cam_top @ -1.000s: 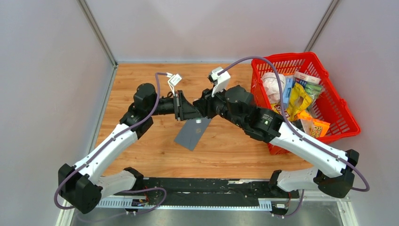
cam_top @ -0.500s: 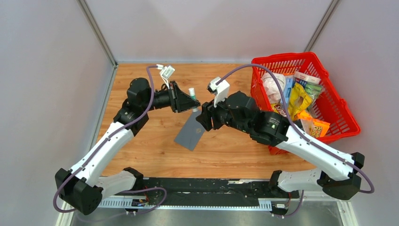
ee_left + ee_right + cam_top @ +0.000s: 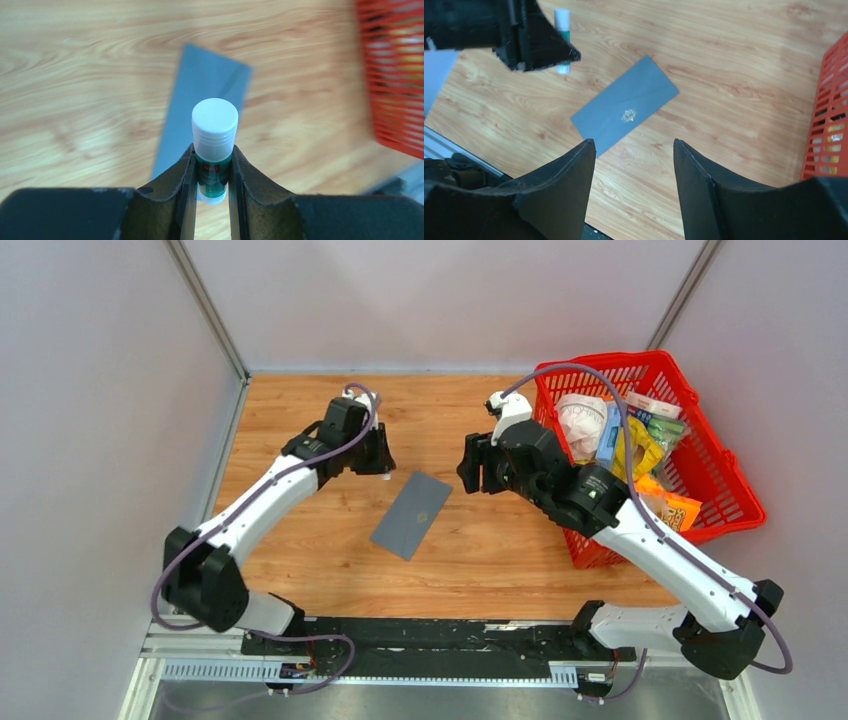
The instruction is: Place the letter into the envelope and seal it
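Observation:
The dark grey envelope lies flat on the wooden table, flap side up and closed, a small gold mark on it. The letter is not in view. My left gripper hovers just up-left of the envelope, shut on a green glue stick with a white cap; the envelope shows beneath it. My right gripper is open and holds nothing. It hangs to the envelope's upper right. From the right wrist, the glue stick pokes out of the left fingers.
A red plastic basket full of snack packets stands at the table's right side, close behind the right arm. Its mesh wall shows at the right wrist view's edge. Grey walls close in the left and back.
The two grippers, close together above the envelope a second ago, have parted. The left swung left with the glue stick. The right opened and drew back to the right.

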Robot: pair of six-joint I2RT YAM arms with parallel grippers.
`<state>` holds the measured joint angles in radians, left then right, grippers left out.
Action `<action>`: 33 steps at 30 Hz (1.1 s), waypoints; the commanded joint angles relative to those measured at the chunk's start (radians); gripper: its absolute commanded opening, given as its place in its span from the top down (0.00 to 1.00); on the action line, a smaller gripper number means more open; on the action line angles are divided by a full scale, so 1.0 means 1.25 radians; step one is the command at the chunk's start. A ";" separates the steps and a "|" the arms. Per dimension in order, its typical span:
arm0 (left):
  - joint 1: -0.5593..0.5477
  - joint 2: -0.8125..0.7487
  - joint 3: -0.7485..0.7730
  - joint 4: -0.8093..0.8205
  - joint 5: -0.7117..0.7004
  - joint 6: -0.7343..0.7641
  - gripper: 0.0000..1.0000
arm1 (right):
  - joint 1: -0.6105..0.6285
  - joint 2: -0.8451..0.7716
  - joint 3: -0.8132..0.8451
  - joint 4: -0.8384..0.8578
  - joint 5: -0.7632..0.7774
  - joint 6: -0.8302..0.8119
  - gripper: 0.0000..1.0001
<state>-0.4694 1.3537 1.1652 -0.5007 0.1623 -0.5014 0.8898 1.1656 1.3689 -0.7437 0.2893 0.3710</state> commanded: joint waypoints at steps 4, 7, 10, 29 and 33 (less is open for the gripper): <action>0.029 0.219 0.129 -0.144 -0.256 0.051 1.00 | -0.016 0.004 -0.043 -0.008 -0.019 0.033 0.38; 0.042 0.332 0.183 -0.180 -0.275 0.069 1.00 | -0.021 0.001 -0.059 0.001 -0.031 0.035 0.38; 0.056 0.405 0.220 -0.191 -0.258 0.072 1.00 | -0.023 -0.008 -0.074 0.008 -0.040 0.038 0.38; 0.074 0.520 0.183 -0.112 -0.227 0.065 0.74 | -0.028 -0.008 -0.093 0.008 -0.061 0.038 0.38; 0.074 0.520 0.166 -0.100 -0.233 0.059 0.63 | -0.028 -0.007 -0.093 0.005 -0.060 0.038 0.38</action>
<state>-0.3847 2.0026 1.4132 -0.6716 -0.1364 -0.4206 0.8604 1.1656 1.2560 -0.7650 0.2226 0.4118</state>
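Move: The glue stick is in my left fingers, and the bare patch of table it goes to is about 6 cm ahead of that hand, 7 cm to its left and some 19 cm below. The sealed-side-up envelope lies almost under the same hand, roughly 1 cm back, 3 cm right and 21 cm down. From my right hand that bare patch is about 13 cm ahead, 22 cm left and 29 cm below. I bring the glue stick down in my left hand, sinking about 18 cm while easing some 7 cm left and 6 cm forward, off to the left side of the envelope, and tilt the wrist over until the fingers point almost straight down. Near the wood I stop and hold there, fingers still closed on the stick. My right hand, empty and open, settles about 5 cm lower. ##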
